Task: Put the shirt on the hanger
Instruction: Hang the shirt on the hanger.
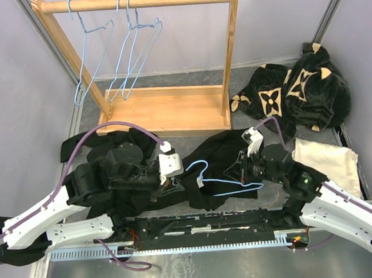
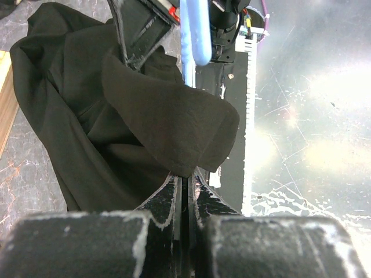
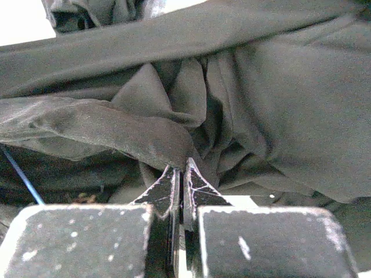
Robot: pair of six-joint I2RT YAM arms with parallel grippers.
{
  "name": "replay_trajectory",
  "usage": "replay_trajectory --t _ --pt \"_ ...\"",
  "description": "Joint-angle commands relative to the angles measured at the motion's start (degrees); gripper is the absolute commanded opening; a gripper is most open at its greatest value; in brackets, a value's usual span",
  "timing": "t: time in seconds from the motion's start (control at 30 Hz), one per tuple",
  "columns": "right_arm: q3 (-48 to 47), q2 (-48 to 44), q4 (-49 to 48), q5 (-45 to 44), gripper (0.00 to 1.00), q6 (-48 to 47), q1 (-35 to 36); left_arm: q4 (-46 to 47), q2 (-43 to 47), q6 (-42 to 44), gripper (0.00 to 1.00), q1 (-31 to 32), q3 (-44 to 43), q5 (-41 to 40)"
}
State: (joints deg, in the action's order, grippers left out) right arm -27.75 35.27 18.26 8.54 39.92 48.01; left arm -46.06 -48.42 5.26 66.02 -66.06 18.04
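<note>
The black shirt (image 1: 213,151) lies crumpled on the table between my two arms. A light-blue wire hanger (image 1: 254,186) rests on its front part, with the hook toward the left arm. My left gripper (image 1: 177,186) is shut on a flap of the shirt (image 2: 174,121), pinched at the fingertips of the left gripper (image 2: 186,176); the hanger's blue hook (image 2: 194,35) shows just beyond. My right gripper (image 1: 235,172) is shut on a fold of the shirt (image 3: 145,136), held at the tips of the right gripper (image 3: 183,165). A thin stretch of hanger wire (image 3: 20,174) crosses that view's left edge.
A wooden rack (image 1: 164,108) stands at the back with several blue hangers (image 1: 130,47) on its bar. A black plush garment with tan flowers (image 1: 292,95) lies at the back right, with a white cloth (image 1: 326,157) in front of it. More black cloth (image 1: 93,143) lies behind the left arm.
</note>
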Motion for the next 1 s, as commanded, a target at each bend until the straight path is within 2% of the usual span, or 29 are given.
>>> replay_trajectory --t 0.0,0.1,0.37,0.63,0.97 --pt "-9.79 0.41 12.12 -9.21 0.00 -8.02 0.17 3.94 1.74 -0.25 0.03 0.11 -2.05 -0.08" --pt "-12.38 0.98 16.68 -12.32 0.00 -10.24 0.16 4.08 2.27 -0.41 0.03 0.07 -2.22 -0.96" --pt "-12.02 -2.22 21.06 -16.93 0.00 -11.26 0.16 3.59 4.41 -0.60 0.03 0.07 -2.96 -4.88" --pt "-15.46 -4.12 25.56 -16.68 0.00 -12.48 0.16 2.10 5.75 -0.51 0.03 0.07 -3.90 -7.68" --pt "-29.21 -0.26 36.49 -14.62 0.00 -16.14 0.16 1.49 6.72 -0.51 0.03 0.06 -4.07 -10.10"
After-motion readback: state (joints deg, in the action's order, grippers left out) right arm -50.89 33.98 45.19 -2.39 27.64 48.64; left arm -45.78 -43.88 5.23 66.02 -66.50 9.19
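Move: The right hand already pinches the shirt edge. The hanger's right end, which that edge must clear, lies about 5 cm to its right, 2 cm back and a few centimetres lower. The hanger's neck is some 10 cm to its left, level fore and aft; the rack's right foot stands about 14 cm straight ahead, well below. From the left hand, also holding the shirt, the same hanger end lies roughly 21 cm right and 12 cm lower. Draw the pinched shirt edge with the right gripper out along the hanger's right arm, up about 8 cm and right 5 cm, easing forward at first and then back, while the wrist rolls some 15 degrees. Keep both grippers shut on the cloth, and bring the left one about 3 cm up, forward and left, away from the right, turning slightly counter-clockwise. ##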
